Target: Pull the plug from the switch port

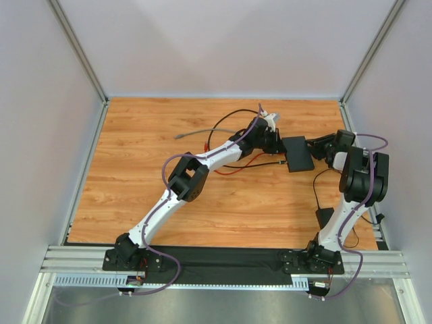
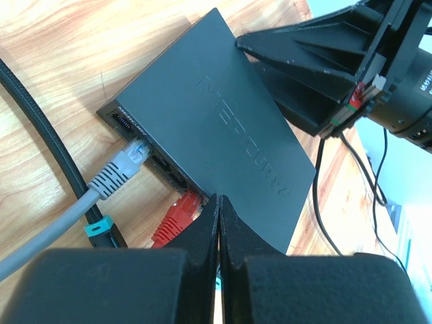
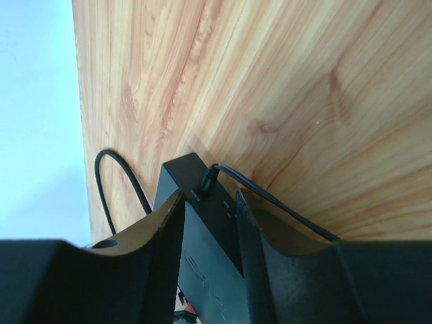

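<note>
The switch [image 2: 216,121] is a flat matte-black box lying on the wooden table [image 1: 169,196], and in the top view the switch [image 1: 298,154] sits between both grippers. A grey plug [image 2: 120,172] and a red plug [image 2: 174,219] sit in ports on its front edge. My left gripper [image 2: 219,200] is shut with nothing showing between its fingers, its tip just right of the red plug over the switch's near edge. My right gripper [image 3: 209,196] straddles the opposite end of the switch [image 3: 209,270], one finger over the top face, beside a round black power plug [image 3: 206,181].
A thick black braided cable [image 2: 47,135] with a teal band lies left of the plugs. Grey [image 1: 202,133] and red [image 1: 233,170] cables trail left. A small black brick [image 1: 325,216] on a thin cord lies near the right arm.
</note>
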Controlling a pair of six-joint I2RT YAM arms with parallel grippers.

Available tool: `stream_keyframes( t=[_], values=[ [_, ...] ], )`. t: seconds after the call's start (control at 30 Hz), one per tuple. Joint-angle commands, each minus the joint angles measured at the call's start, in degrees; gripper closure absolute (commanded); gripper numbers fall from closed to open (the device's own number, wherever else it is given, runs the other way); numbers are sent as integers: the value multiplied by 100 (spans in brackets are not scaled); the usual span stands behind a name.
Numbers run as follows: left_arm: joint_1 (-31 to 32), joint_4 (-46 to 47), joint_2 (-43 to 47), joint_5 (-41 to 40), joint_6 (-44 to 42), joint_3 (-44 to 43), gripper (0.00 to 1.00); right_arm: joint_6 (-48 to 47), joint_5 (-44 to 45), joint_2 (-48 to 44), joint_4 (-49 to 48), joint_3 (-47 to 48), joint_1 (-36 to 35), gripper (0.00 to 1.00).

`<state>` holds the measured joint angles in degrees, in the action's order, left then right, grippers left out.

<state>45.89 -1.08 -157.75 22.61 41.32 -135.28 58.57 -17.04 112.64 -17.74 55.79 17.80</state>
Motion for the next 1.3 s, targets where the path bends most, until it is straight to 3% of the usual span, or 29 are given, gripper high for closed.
stream_keyframes(
  t=[0.0, 0.33, 0.47, 0.63, 0.77, 1.03, 1.17, 1.27],
  values=[
    [-1, -164, -115, 147, 87, -191, 100, 199, 96, 197, -98, 222, 65, 63],
    [-1, -147, -115, 173, 43, -191, 100, 375, 17, 478, -239, 292, 74, 68],
    [-1, 81, -107, 331, 34, -191, 100, 418, -203, 671, -309, 397, 74, 79],
    [25, 477, -36, 481, -229, -139, 88, 437, -484, 838, -537, 397, 74, 88],
    [52, 557, 95, 438, -501, -7, 73, 436, -730, 918, -713, 398, 74, 95],
    [43, 530, 113, 323, -397, 90, 69, 603, -1266, 935, -1222, 213, 39, 99],
    [43, 574, 157, 340, -423, 204, 57, 551, -1592, 979, -1127, 292, -40, 98],
    [43, 618, 157, 393, -397, 239, 55, 533, -1531, 892, -1127, 126, -49, 98]
  ],
)
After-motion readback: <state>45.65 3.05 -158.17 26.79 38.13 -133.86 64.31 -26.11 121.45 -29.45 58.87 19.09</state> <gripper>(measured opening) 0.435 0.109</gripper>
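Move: The round power plug sits some 2 cm ahead of the right fingertips and 1 cm lower, near the far end of the switch's right side; the switch's middle is 5 cm to that hand's left and 1 cm back. For the left hand the black network plug is about 2 cm back, 2 cm left and 2 cm below; the red plug is 2 cm ahead and 1 cm left, the grey plug 5 cm ahead and 1 cm left, both about 2 cm below. The right hand eases forward about 3 cm along the switch's right side, sinking slightly, and rolls its left side up and tips its fingers up by roughly 10 degrees in all while its part-open fingers close and pinch the power plug, then keep their hold. The left hand, shut over the port edge just behind the red plug, dips about 1 cm and comes back up, then opens to nearly half so that its fingertips stand either side of the black plug without gripping it. ##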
